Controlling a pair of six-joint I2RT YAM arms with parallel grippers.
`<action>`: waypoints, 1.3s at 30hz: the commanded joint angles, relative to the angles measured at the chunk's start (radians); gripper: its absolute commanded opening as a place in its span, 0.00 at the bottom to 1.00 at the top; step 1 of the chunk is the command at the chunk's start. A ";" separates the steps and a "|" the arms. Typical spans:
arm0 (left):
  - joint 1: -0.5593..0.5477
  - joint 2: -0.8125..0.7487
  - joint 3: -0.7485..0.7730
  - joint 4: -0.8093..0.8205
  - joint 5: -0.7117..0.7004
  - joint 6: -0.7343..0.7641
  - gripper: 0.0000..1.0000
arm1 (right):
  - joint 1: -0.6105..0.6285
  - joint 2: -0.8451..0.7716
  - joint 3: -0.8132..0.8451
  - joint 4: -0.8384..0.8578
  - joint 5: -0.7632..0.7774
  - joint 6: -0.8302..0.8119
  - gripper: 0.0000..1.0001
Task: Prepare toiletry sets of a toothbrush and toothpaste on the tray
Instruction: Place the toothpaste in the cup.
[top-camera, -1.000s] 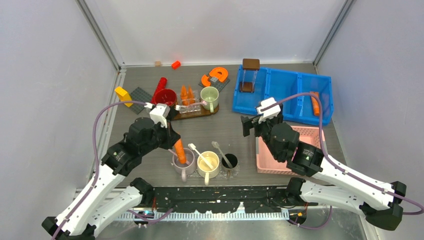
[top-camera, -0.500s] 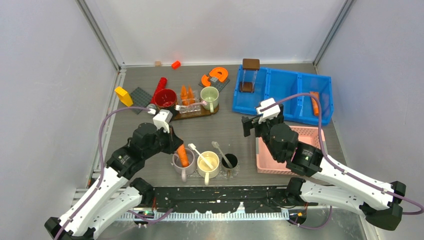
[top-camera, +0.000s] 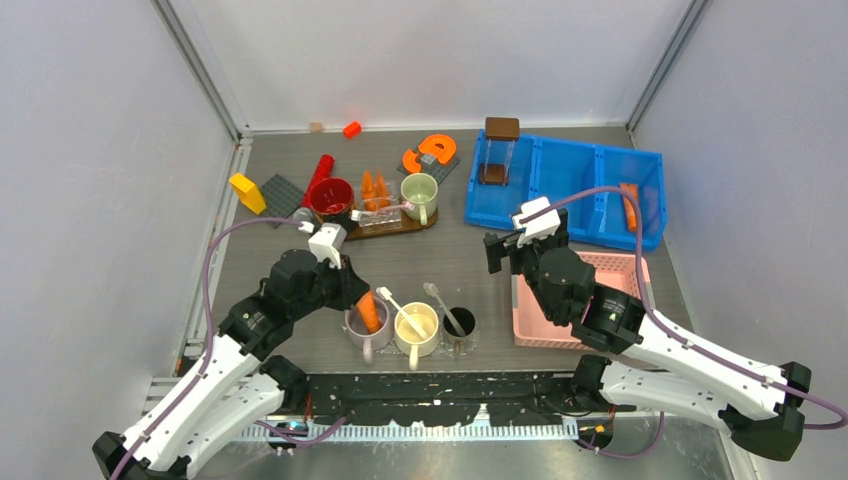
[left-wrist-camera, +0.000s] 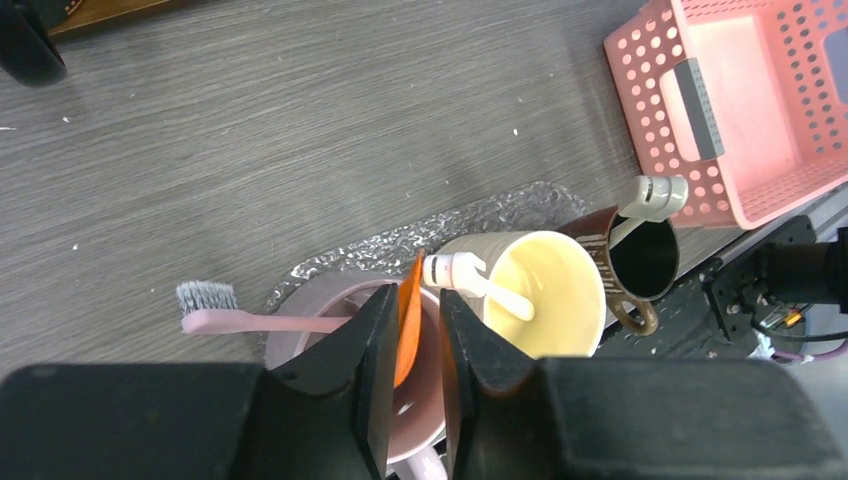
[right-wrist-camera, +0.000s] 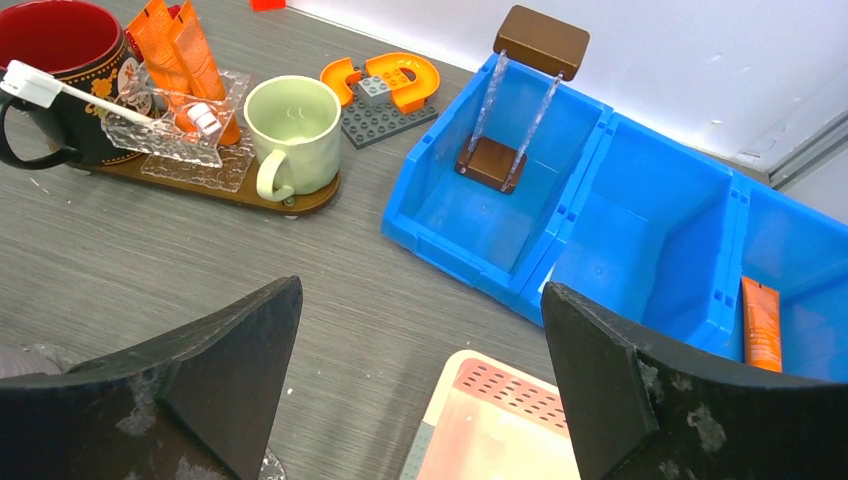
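Note:
An orange toothpaste (left-wrist-camera: 408, 315) tube stands tip-down in the pink mug (top-camera: 360, 332), the leftmost of three mugs on the clear crinkled tray (left-wrist-camera: 480, 215). My left gripper (left-wrist-camera: 417, 300) straddles the tube. Its jaws are narrowly open: the tube leans on the left finger, with a gap to the right one. A pink toothbrush (left-wrist-camera: 250, 320) lies across that mug's rim. The cream mug (left-wrist-camera: 590, 300) and the brown mug (left-wrist-camera: 640, 260) each hold a white toothbrush (left-wrist-camera: 470, 280). My right gripper (right-wrist-camera: 420, 290) hangs wide open and empty over the table, by the pink basket.
At the back, a wooden board carries a red mug (right-wrist-camera: 50, 40), a green mug (right-wrist-camera: 290, 125) and a clear holder of spare toothpaste tubes (right-wrist-camera: 175, 45). Blue bins (right-wrist-camera: 620, 220) at the back right hold one orange tube (right-wrist-camera: 762, 325). A pink basket (right-wrist-camera: 500, 420) sits right of the mugs.
My left arm has drawn nearer and lower, bringing the toothpaste deeper into the pink mug, and its jaws have parted slightly. The right arm has not moved.

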 joint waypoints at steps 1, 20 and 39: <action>0.002 -0.014 0.004 0.057 0.019 -0.005 0.28 | 0.001 -0.001 0.000 0.032 0.030 -0.006 0.96; 0.002 -0.069 0.173 -0.070 -0.179 0.103 0.82 | -0.026 0.099 0.107 -0.058 0.149 0.043 1.00; 0.002 -0.101 0.186 0.034 -0.401 0.285 1.00 | -0.663 0.255 0.365 -0.357 -0.036 0.289 1.00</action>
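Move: Just below the left fingertips, which are slightly parted around the orange toothpaste, sits the lavender cup, its middle about 2 cm back, 2 cm right and 12 cm down. The yellow cup is some 9 cm to the right of that cup, level with it. From the right hand, the toothpaste in the blue bin lies roughly 19 cm ahead, 25 cm right and 27 cm down; the pink basket is about 14 cm right and 1 cm back, the hourglass 25 cm ahead and 2 cm left. Opening wide almost in place over the lavender cup, the left fingers let go of the toothpaste, then the hand rises about 10 cm and draws some 7 cm left, tipping its fingers up and a little counter-clockwise. The empty right hand, open throughout, swings right about 14 cm and forward 7 cm towards the blue bin's toothpaste, turning some 35 degrees clockwise. ##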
